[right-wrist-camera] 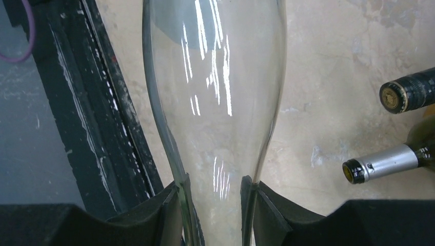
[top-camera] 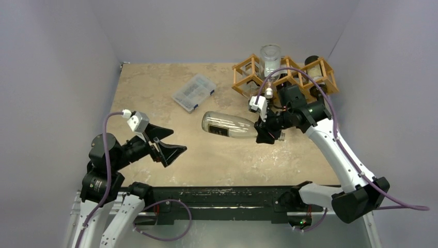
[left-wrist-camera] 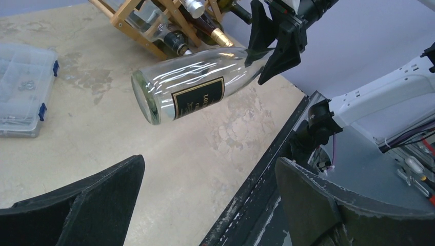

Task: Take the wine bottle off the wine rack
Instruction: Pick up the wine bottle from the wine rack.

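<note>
A clear glass wine bottle (top-camera: pixel 227 125) with a black label hangs on its side over the middle of the table, base pointing left. My right gripper (top-camera: pixel 267 132) is shut on its neck; in the right wrist view both black fingers (right-wrist-camera: pixel 169 210) press the narrowing glass of the wine bottle (right-wrist-camera: pixel 215 92). The left wrist view shows the wine bottle (left-wrist-camera: pixel 190 95) off the table, away from the wooden wine rack (left-wrist-camera: pixel 149 25). The wine rack (top-camera: pixel 285 77) stands at the back right with other bottles in it. My left gripper (top-camera: pixel 173 139) is open and empty at the near left.
A clear plastic compartment box (top-camera: pixel 194 92) lies at the back middle, also the box (left-wrist-camera: pixel 20 87) at the left. Two bottle necks (right-wrist-camera: pixel 390 164) stick out of the rack near my right gripper. The black table rail (top-camera: pixel 217 195) runs along the near edge.
</note>
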Motion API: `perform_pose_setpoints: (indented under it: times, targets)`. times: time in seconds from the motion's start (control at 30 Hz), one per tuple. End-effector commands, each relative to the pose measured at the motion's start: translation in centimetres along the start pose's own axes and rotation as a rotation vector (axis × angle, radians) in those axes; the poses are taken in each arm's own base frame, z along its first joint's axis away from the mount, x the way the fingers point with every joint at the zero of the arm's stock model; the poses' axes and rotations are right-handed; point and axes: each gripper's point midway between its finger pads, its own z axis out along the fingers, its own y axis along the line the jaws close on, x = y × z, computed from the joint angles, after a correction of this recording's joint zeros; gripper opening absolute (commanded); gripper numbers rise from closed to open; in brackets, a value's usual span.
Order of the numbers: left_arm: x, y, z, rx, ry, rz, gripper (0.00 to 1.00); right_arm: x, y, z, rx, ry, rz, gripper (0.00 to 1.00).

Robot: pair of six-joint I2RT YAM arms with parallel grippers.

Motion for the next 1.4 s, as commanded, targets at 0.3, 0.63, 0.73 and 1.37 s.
perform_pose_setpoints:
  times: [0.3,0.63,0.73,1.37]
  targets:
    - [0.6,0.1,4.0,0.132,0.006,0.201,1.0,0.4,-0.3,1.9,-0.081,0.005,-0.145,0.0]
    - [4.3,-0.2,8.8,0.106,0.105,0.447,1.0,2.9,0.2,3.3,-0.125,0.07,-0.084,0.0]
    - [5.4,-0.5,10.4,0.101,0.109,0.556,1.0,3.3,0.6,3.7,-0.143,0.07,-0.067,0.0]
    - [13.5,-4.1,20.1,0.213,0.13,0.878,1.0,4.7,1.0,5.3,-0.189,0.089,0.0,0.0]
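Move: The wine bottle is already off the rack, its neck in the right hand's fingers; its middle lies about 8 cm left, 2 cm ahead and 3 cm below that hand. From the open left hand it is some 19 cm to the right, 7 cm ahead and 11 cm lower. The wine rack stands about 20 cm ahead and 9 cm right of the right hand, 10 cm lower; the plastic box is some 28 cm ahead, 4 cm right and 31 cm below the left hand. The bottle is lowered about 10 cm and drawn back slightly by the right hand, which keeps its neck grip and tips a little. Meanwhile the left hand swings rightwards some 18 cm while sinking about 15, with a little forward, towards the bottle's body. It rolls roughly 50 degrees, fingers staying wide open and coming to straddle the body's line, still without a visible touch. ##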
